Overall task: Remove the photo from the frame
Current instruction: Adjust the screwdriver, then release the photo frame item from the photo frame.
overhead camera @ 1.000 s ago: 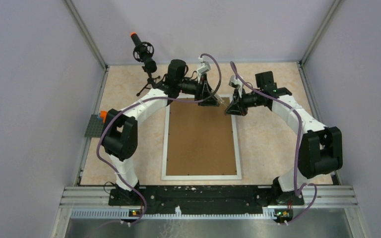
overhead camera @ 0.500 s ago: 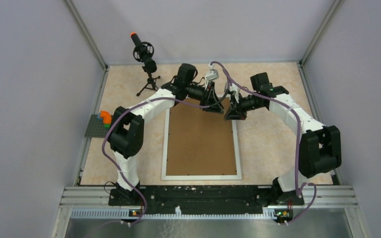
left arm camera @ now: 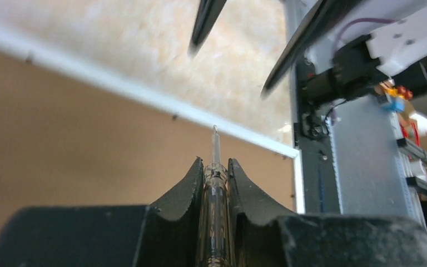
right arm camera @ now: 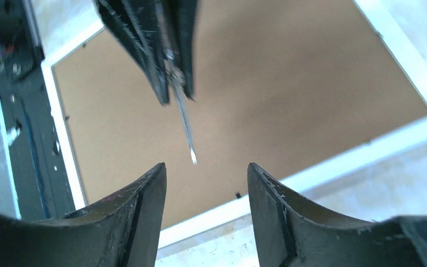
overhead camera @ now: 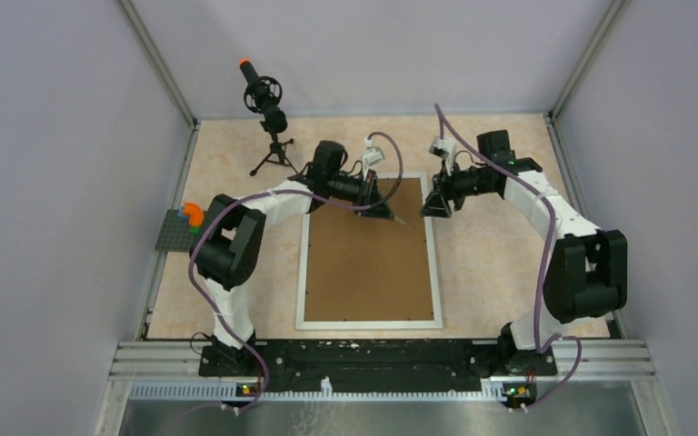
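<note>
The white frame (overhead camera: 304, 272) lies face down on the table, its brown backing board (overhead camera: 368, 263) up. The photo is hidden beneath the board. My left gripper (overhead camera: 383, 211) hovers over the board's far end, shut on a clear-handled screwdriver (left arm camera: 216, 189) whose metal shaft (right arm camera: 184, 125) points toward the frame's right border (right arm camera: 367, 147). My right gripper (overhead camera: 434, 207) hangs open above that far right corner, nothing between its fingers. In the right wrist view the gripper (right arm camera: 205, 167) faces the screwdriver tip. In the left wrist view my gripper (left arm camera: 216, 162) pinches the handle.
A microphone on a small tripod (overhead camera: 268, 113) stands at the back left. A grey studded plate with an orange piece (overhead camera: 180, 227) lies at the left table edge. Small black tabs (right arm camera: 237, 195) sit along the frame's inner edge. The metal rail (overhead camera: 373, 354) runs along the near edge.
The two grippers met over the frame's far edge, then parted. My right gripper opened and pulled back to the right. My left gripper closed on the screwdriver and carried it left over the board.
</note>
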Controlling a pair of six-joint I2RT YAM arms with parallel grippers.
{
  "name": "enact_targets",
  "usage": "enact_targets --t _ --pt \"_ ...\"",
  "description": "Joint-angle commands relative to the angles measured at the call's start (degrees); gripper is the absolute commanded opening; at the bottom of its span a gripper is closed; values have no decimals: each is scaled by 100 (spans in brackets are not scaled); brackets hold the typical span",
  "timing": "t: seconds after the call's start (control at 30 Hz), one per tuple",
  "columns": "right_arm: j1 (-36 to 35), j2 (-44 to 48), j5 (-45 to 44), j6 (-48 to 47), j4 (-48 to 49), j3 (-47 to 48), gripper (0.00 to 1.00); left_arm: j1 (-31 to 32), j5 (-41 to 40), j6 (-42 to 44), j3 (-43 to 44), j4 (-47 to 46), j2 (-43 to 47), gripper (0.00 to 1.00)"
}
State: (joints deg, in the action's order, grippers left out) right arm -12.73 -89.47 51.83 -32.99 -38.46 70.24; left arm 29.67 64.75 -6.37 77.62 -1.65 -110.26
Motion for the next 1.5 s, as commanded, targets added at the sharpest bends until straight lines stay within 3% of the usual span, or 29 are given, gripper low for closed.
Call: enact_targets --t 0.0,0.2,0.53,0.97,1.47 --pt "728 -199 104 1416 531 -383 55 -163 -713 -687 -1136 -1790 466 0" --pt "1202 -529 -183 2078 434 -982 52 -35 -1013 -1037 -2048 -3289 325 0" --pt "1218 -1169 -404 2784 819 -1303 43 294 -1506 -1788 -2276 -4750 -360 0" --pt "1172 -1645 -66 3255 1058 -1437 35 459 -1440 -850 -2752 -5015 -456 0" --pt "958 -1725 -121 3597 1324 -1634 23 707 -1859 -859 -2702 -5512 -963 0"
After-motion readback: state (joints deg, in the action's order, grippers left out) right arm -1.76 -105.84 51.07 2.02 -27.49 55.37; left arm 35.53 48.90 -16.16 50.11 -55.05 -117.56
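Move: The left hand, holding the screwdriver, is bound for the dark tab inside the frame's right rail, about 8 cm right, 2 cm back and 15 cm below. The right hand goes for that rail beside the tab, about 5 cm right, 2 cm back and 14 cm below; the tab is 2 cm left of the gripping spot. The screwdriver tip is about 6 cm left and 1 cm back of the right hand, roughly level. Right hand drops 14 cm and rightward onto the rail, tipping down, narrowing; left lowers screwdriver 10 cm towards tab. ##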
